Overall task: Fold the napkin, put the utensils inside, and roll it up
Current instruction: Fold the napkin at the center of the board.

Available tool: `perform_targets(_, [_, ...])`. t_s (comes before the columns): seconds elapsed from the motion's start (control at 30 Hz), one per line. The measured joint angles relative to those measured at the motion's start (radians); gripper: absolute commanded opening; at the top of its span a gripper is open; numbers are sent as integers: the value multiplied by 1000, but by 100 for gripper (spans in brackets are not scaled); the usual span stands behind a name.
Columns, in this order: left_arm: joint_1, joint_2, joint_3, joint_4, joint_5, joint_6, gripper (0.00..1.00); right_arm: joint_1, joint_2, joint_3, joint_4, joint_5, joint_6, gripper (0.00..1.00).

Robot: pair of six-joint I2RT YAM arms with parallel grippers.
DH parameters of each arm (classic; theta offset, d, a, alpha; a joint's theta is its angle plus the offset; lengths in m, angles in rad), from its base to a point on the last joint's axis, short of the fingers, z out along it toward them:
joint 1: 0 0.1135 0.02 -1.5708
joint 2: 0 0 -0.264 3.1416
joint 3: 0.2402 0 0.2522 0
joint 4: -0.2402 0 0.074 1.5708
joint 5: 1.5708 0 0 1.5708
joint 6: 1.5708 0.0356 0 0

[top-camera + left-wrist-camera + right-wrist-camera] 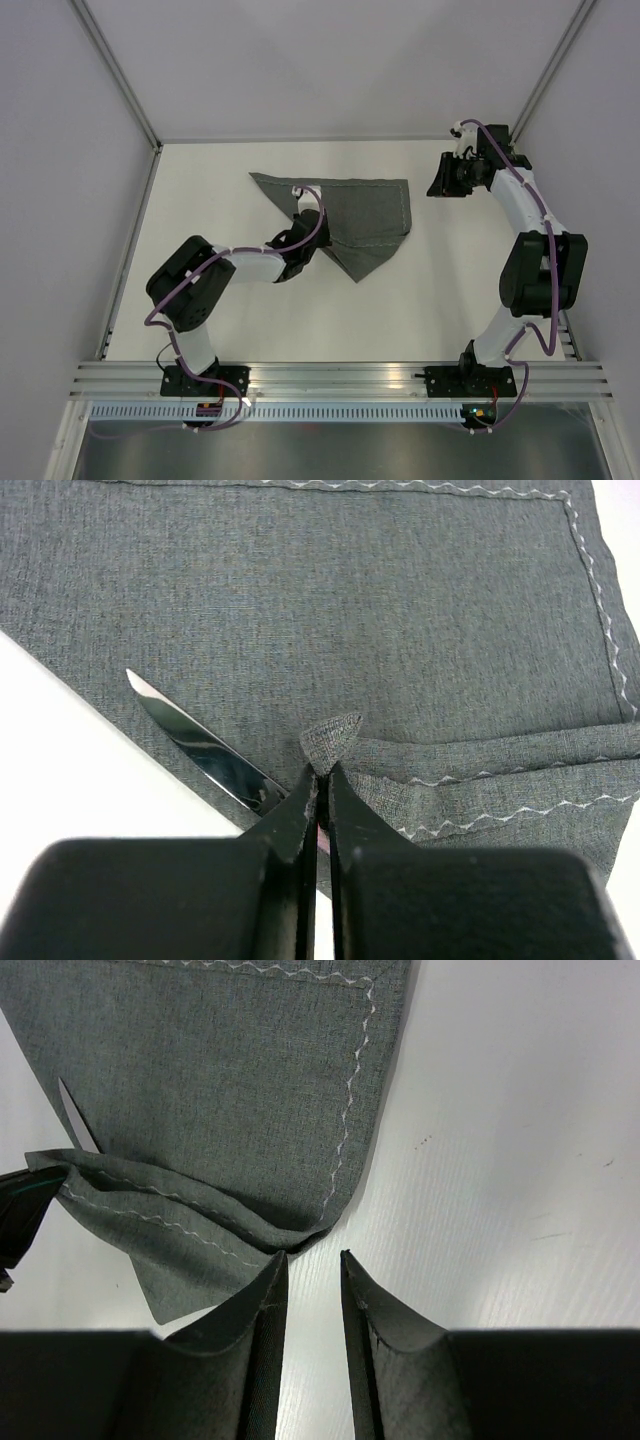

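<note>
The dark grey napkin [365,210] lies partly folded on the white table, one flap doubled over along its near side [480,780]. My left gripper [323,770] is shut, pinching a small peak of the napkin's folded edge. A silvery knife-like utensil [200,745] lies on the cloth just left of that gripper, its point away from me. In the right wrist view its tip [75,1120] shows at the napkin's far left. My right gripper [313,1260] stands open above bare table, just off the napkin's folded corner [290,1230], holding nothing.
The white table [470,280] is enclosed by pale walls with metal frame posts at the back corners [150,140]. An aluminium rail [340,380] carries both arm bases along the near edge. My left arm [230,265] reaches over the table toward the napkin.
</note>
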Motion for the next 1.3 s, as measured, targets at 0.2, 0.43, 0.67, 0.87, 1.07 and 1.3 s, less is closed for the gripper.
perform_targets(0.2, [39,0,0,-17,26,-29,2,7,2,0,0,11,-2,33])
perform_targets(0.43, [75,0,1,-31,41,-55,2,13,3,0,0,16,-3,33])
perform_targets(0.67, [100,0,16,-50,59,-72,2,20,6,0,0,19,-8,33])
perform_targets(0.87, [113,0,31,-53,60,-86,2,24,11,0,0,19,-10,33])
perform_targets(1.07, [130,1,40,-83,59,-109,2,29,19,0,0,23,-12,33])
perform_targets(1.3, [148,2,46,-113,59,-129,9,42,19,0,-1,32,-20,33])
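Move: Just above the knife, the left hand still pinches the napkin's folded-over corner. The knife's middle lies about 1 cm back and 1 cm right, its blade tip roughly 6 cm ahead and 6 cm left, both some 3 cm lower. The napkin's far-left corner is some 19 cm ahead and 20 cm left; its far-right corner about 17 cm ahead, 22 cm right. From the right hand, the blade tip is about 29 cm left, 2 cm ahead and 11 cm down. Drawing the pinched napkin corner low over the knife towards its blade tip, the left hand eases about 5 cm left and 3 cm forward, staying nearly level and turning some 10 degrees counter-clockwise. Its shut fingers keep their hold on the cloth, trailing the flap behind. ##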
